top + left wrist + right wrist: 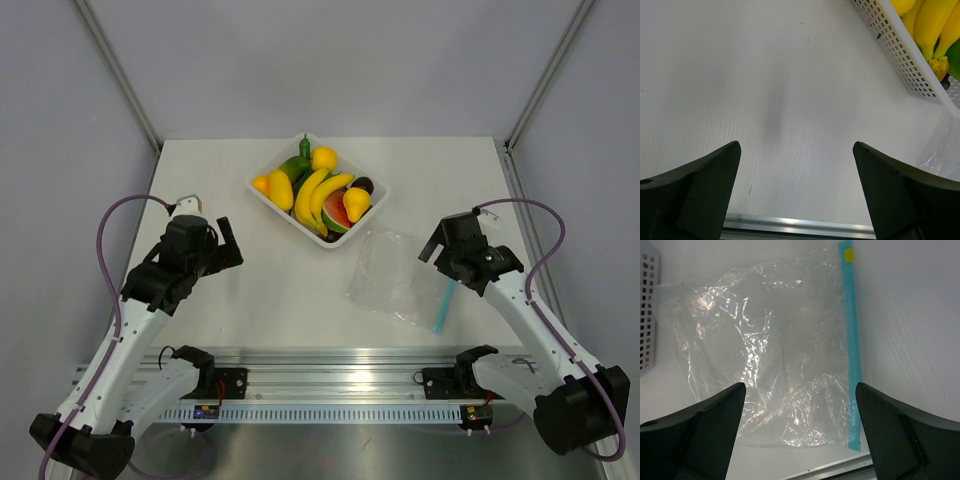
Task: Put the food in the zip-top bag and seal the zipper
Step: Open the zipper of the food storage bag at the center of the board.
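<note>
The food (322, 192), yellow toy bananas and rounder yellow pieces among other toy fruit, lies in a white perforated tray (268, 198) at the table's middle back. In the left wrist view the bananas (930, 25) show at top right. The zip-top bag (388, 272) lies flat and crinkled, right of centre, with nothing in it. Its light-blue zipper (444, 305) runs along the right edge. My right gripper (441, 260) hovers over the bag (765, 340), open, with the zipper (852, 330) near its right finger. My left gripper (230, 245) is open over bare table (796, 145).
The tray's wall (900, 55) stands to the right of the left gripper, and a corner of it (647, 315) shows left of the bag. A metal rail (330, 355) runs along the table's near edge. Grey walls close in the back and both sides.
</note>
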You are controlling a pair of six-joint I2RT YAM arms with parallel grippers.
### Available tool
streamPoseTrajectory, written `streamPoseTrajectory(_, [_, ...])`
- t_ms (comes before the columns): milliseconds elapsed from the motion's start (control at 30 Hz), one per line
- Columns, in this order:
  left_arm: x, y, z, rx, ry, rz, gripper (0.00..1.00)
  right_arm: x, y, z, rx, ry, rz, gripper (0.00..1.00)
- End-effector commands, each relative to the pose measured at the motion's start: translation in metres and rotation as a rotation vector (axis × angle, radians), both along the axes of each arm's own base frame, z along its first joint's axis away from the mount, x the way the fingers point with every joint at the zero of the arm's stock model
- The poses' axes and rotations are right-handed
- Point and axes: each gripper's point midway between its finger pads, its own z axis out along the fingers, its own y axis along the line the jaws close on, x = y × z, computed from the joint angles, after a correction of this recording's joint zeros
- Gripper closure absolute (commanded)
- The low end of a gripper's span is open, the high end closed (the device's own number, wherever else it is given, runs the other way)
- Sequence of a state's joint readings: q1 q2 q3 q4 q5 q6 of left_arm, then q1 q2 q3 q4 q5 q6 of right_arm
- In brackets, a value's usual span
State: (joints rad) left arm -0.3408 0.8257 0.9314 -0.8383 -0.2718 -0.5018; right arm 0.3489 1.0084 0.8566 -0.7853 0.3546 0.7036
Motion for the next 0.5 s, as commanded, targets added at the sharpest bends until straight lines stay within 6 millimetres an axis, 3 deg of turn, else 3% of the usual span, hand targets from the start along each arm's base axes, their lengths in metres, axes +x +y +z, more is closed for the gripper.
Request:
streamPoseTrajectory(0, [0.003, -0.008, 0.016, -0.027, -0.044, -0.038, 0.01, 0.001, -0.01, -0.019, 0.083, 0.046, -0.106, 0.01])
streamPoseTrajectory(167, [0.003, -0.009, 0.009, -0.02, -0.021, -0.046, 0.01, -0.007, -0.026, -0.042, 0.184, 0.066, -0.201, 0.0])
streamPoseTrajectory(467, [0.004, -0.009, 0.001, -0.013, 0.0, -0.048, 0.01, -0.019, -0.014, -0.089, 0.288, 0.124, -0.267, 0.01])
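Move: The bag's blue zipper strip runs roughly fore and aft under the right hand. Its middle is some 2 cm ahead, 4 cm right and 13 cm below. Its near end is about 8 cm back and 1 cm right; the yellow slider is around 11 cm ahead and 7 cm right. The clear bag's middle lies about 5 cm ahead, 6 cm left. From the left hand, the zipper's middle is roughly 41 cm right, 3 cm ahead and 19 cm below. Towards the blue zipper strip the open right hand sinks about 8 cm, easing back some 2.5 cm. It swings right over the first half, then drifts about a centimetre left again. Meanwhile the wrist turns clockwise some 15 degrees, its left side lifting and the fingers tipping further down. The fingers stay wide open, and no touch on the bag can be seen. ##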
